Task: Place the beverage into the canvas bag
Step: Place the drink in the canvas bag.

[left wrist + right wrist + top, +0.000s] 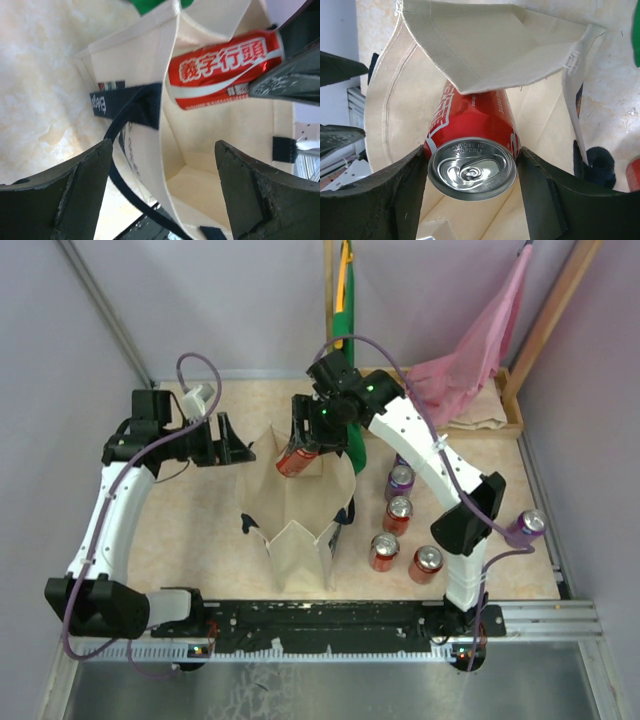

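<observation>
The beverage, a red can [296, 461], is tilted over the far rim of the cream canvas bag [300, 525], which stands open at the table's middle. My right gripper [312, 443] is shut on the can. In the right wrist view the can [470, 145] sits top-end toward the camera between both fingers [405, 195], partly inside the bag [485, 45]. My left gripper [238, 448] is open at the bag's left rim. In the left wrist view its jaws [162, 192] straddle the bag wall [145, 55] and navy handle [130, 105] without pinching them, and the can [225, 70] shows at upper right.
Several loose cans stand right of the bag: purple [400, 480], red [397, 513], red [384, 551], red [426, 562], and a purple one [528, 525] by the right arm. A green cloth bag [345, 300] and a pink one [470, 350] hang at the back, over a wooden tray [512, 410].
</observation>
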{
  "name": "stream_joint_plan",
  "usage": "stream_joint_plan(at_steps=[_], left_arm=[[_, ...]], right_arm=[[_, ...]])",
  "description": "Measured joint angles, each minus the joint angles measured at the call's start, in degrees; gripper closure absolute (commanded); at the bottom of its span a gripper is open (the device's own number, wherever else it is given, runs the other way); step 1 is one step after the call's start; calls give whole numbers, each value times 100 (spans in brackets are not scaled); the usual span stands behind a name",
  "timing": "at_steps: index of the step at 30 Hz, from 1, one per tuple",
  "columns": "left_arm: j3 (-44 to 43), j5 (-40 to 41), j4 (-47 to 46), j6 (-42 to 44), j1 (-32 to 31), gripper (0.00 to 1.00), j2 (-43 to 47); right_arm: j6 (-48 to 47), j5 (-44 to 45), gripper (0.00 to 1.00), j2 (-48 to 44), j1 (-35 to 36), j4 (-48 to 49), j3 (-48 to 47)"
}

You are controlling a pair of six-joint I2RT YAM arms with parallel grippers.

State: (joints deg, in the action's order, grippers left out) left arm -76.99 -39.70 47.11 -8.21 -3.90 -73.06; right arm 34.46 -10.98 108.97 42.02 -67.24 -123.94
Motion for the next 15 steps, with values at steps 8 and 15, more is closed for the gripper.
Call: stream_joint_plan(at_steps=[8, 15], left_arm=[[828, 310, 260, 378, -17, 64, 348], [1163, 542, 315, 721, -24, 96, 389]], right_arm=[[-155, 127, 100, 223, 168, 55, -22], [-398, 426, 100, 686, 328, 52, -151]])
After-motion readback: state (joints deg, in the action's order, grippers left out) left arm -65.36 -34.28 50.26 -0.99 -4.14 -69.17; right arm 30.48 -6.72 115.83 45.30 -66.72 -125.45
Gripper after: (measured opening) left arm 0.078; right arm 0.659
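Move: The bag's left rim, open-fingered work for the left hand, is about 4 cm back from it and 8 cm below. The red can already in the right hand hangs some 12 cm to the left hand's right and 4 cm lower. From the right hand, the middle of the bag's mouth is about 4 cm back, 2 cm left and 8 cm down. The bag's far flap is about 4 cm ahead and slightly below; a standing red can is level ahead, some 19 cm right, on the table. The red can, still gripped near its lid, is lowered about 5 cm deeper into the canvas bag, behind the far flap, as the right hand also eases some 2 cm left. Meanwhile the left hand sinks about 7 cm, drawing back and a little left with a slight roll, and shuts its wide-open fingers to pinch the bag's left rim near the handle. ##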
